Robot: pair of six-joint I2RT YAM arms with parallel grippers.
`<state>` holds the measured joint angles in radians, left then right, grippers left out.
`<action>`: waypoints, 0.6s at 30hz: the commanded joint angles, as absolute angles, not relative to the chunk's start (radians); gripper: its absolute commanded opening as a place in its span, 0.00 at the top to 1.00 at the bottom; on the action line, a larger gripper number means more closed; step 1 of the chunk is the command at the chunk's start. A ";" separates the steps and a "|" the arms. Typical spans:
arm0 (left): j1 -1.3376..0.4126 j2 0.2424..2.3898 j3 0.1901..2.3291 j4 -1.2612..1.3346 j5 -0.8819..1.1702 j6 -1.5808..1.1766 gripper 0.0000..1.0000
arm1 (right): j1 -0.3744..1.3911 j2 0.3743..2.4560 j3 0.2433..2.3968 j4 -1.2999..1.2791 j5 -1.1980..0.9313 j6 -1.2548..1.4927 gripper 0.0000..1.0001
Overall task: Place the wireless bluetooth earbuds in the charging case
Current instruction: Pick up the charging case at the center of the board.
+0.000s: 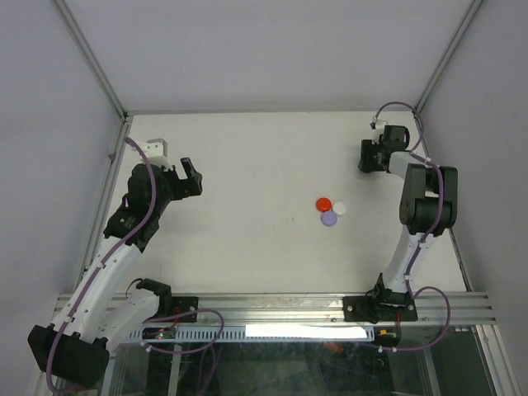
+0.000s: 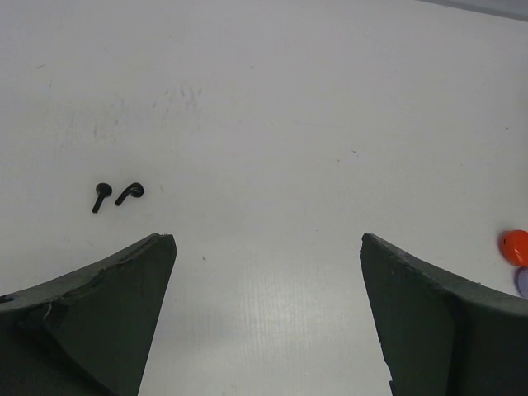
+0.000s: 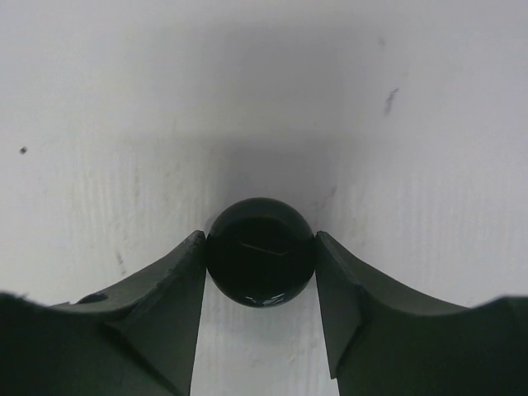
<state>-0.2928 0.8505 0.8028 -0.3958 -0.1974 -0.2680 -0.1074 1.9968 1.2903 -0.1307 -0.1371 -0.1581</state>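
Two small black earbuds (image 2: 101,196) (image 2: 129,194) with stems lie side by side on the white table, ahead and to the left of my left gripper (image 2: 266,239). That gripper is wide open with nothing between its fingers, and hovers over the left side of the table (image 1: 191,176). My right gripper (image 3: 260,243) sits at the far right of the table (image 1: 367,157). Both its fingers press on a glossy black round charging case (image 3: 261,264) resting on the table. The case's lid is shut.
Three round pieces cluster in the middle right of the table: red (image 1: 324,203), white (image 1: 340,208) and lavender (image 1: 330,219). The red one (image 2: 513,246) shows at the right edge of the left wrist view. Metal frame rails and grey walls bound the table.
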 commanded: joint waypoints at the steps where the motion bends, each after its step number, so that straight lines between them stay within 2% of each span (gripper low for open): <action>1: -0.284 0.842 0.812 -0.327 -0.085 -0.308 0.01 | -0.048 1.845 1.223 -0.057 -0.145 -0.119 0.51; 11: -0.284 0.896 0.851 -0.321 0.142 -0.439 0.01 | 0.116 1.546 0.997 0.061 -0.209 0.000 0.52; 18: -0.287 0.958 0.836 -0.252 0.284 -0.638 0.01 | 0.279 1.328 0.872 0.157 -0.209 0.073 0.52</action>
<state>-0.2928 0.9405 0.8108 -0.3496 0.1570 -0.4942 0.2020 1.4521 0.9169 0.0223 -0.1978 0.0055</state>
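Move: In the right fingers, low at the board, is the black charging case already pinched; the middle of the board lies about 36 cm to that hand's left and 12 cm back. The red case sits 13 cm back and 19 cm left of the hand, the white one 15 back and 13 left, the purple one 19 back and 18 left. From the empty left hand the black case is roughly 64 cm right, 20 ahead and 19 below; the black earbuds lie 11 ahead, 9 left, 21 below. Carrying the black case, the right hand keeps its pinch and sweeps about 15 cm left, rising some 12 cm and drawing back 8, towards the red case and the board's middle, while its fingers tip upward and swing counter-clockwise. The left hand, fingers still wide open, shifts about 7 cm right towards the black case, rolling its left side down some 20 degrees and turning clockwise. ##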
